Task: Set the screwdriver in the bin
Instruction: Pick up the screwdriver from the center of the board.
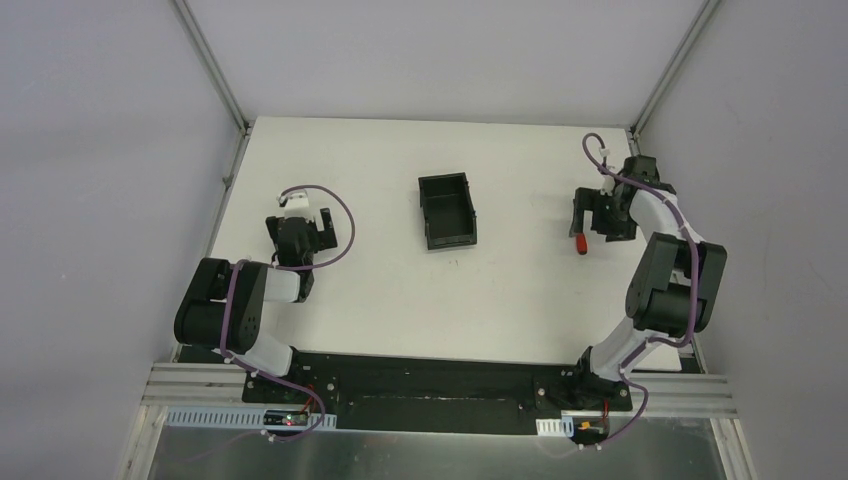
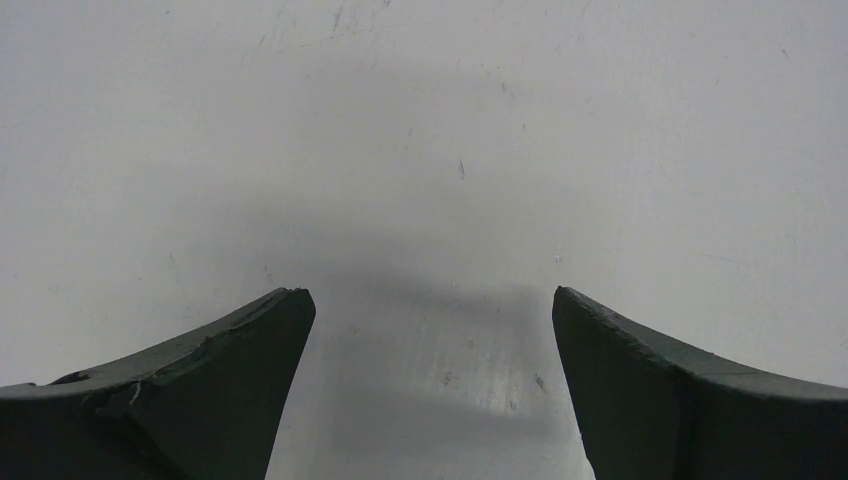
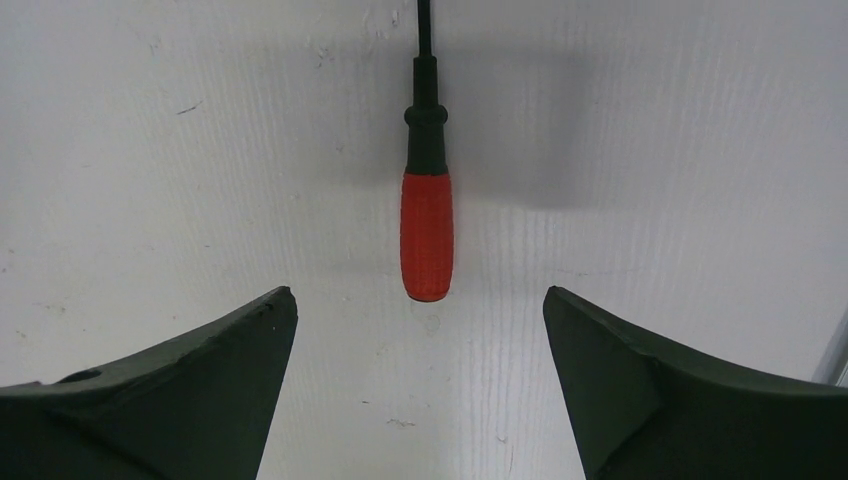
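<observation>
The screwdriver (image 3: 427, 235) lies flat on the white table, its red handle toward me and its dark collar and thin shaft running to the top edge of the right wrist view. My right gripper (image 3: 420, 295) is open and empty, its tips just short of the handle's end, one on each side. In the top view only the red handle (image 1: 580, 243) shows, beside the right gripper (image 1: 588, 218) at the right of the table. The black bin (image 1: 447, 210) stands open-topped and empty at the table's middle. My left gripper (image 1: 300, 222) is open and empty over bare table (image 2: 433, 295) at the left.
The white table (image 1: 400, 300) is bounded by grey walls with metal frame posts (image 1: 212, 60) at the back corners. The table's right edge shows as a pale strip (image 3: 835, 350) in the right wrist view. Purple cables loop over both arms.
</observation>
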`<state>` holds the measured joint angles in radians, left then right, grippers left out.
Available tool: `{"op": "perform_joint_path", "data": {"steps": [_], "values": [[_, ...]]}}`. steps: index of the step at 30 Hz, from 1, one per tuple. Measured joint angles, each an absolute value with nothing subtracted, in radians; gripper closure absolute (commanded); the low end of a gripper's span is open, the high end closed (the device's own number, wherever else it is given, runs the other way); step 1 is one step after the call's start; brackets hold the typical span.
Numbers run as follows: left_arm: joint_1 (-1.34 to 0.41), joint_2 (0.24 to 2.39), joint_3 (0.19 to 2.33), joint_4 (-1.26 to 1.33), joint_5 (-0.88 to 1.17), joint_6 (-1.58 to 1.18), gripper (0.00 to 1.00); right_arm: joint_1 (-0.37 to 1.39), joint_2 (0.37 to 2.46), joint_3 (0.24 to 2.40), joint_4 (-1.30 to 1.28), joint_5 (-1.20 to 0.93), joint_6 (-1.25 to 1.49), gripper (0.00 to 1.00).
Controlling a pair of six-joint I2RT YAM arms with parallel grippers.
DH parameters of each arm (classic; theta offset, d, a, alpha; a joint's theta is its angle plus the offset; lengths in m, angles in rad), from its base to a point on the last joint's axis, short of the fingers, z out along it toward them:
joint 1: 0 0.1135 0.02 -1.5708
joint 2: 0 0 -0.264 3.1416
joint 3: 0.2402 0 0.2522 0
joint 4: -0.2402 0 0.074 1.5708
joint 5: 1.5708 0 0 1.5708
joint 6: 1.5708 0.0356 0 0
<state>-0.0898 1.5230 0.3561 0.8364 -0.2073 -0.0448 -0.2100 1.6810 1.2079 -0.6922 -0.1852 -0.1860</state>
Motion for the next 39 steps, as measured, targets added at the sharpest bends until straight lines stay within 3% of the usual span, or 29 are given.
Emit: {"op": "perform_joint_path", "data": {"steps": [21, 33, 39], "values": [[-0.09, 1.523, 0.356, 0.836, -0.207, -0.045, 0.01, -0.154, 1.827, 1.236, -0.67, -0.099, -0.193, 0.04], [-0.09, 1.523, 0.356, 0.836, -0.207, -0.045, 0.01, -0.144, 1.866, 1.247, -0.651, -0.06, -0.205, 0.14], [-0.09, 1.523, 0.356, 0.836, -0.207, -0.045, 0.01, -0.138, 1.881, 1.261, -0.646, -0.038, -0.213, 0.3]]}}
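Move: Almost directly below the open right gripper, about 7 cm down, lies the screwdriver's red handle, about 1 cm ahead and perhaps 1 cm to the left, with its shaft pointing forward. The bin stands some 33 cm to this hand's left and 8 cm farther out. From the idle left hand, the handle is roughly 67 cm to the right, 3 cm back and 5 cm lower. Sinking about 5 cm, the right hand brings its open fingers down on either side of the screwdriver's handle, tilting some 10 degrees so that they point more steeply at the table. Near the bottom the descent eases off, the hand slides roughly 1 cm forward, and the fingers begin closing, still leaving a clear gap on both sides of the handle. ##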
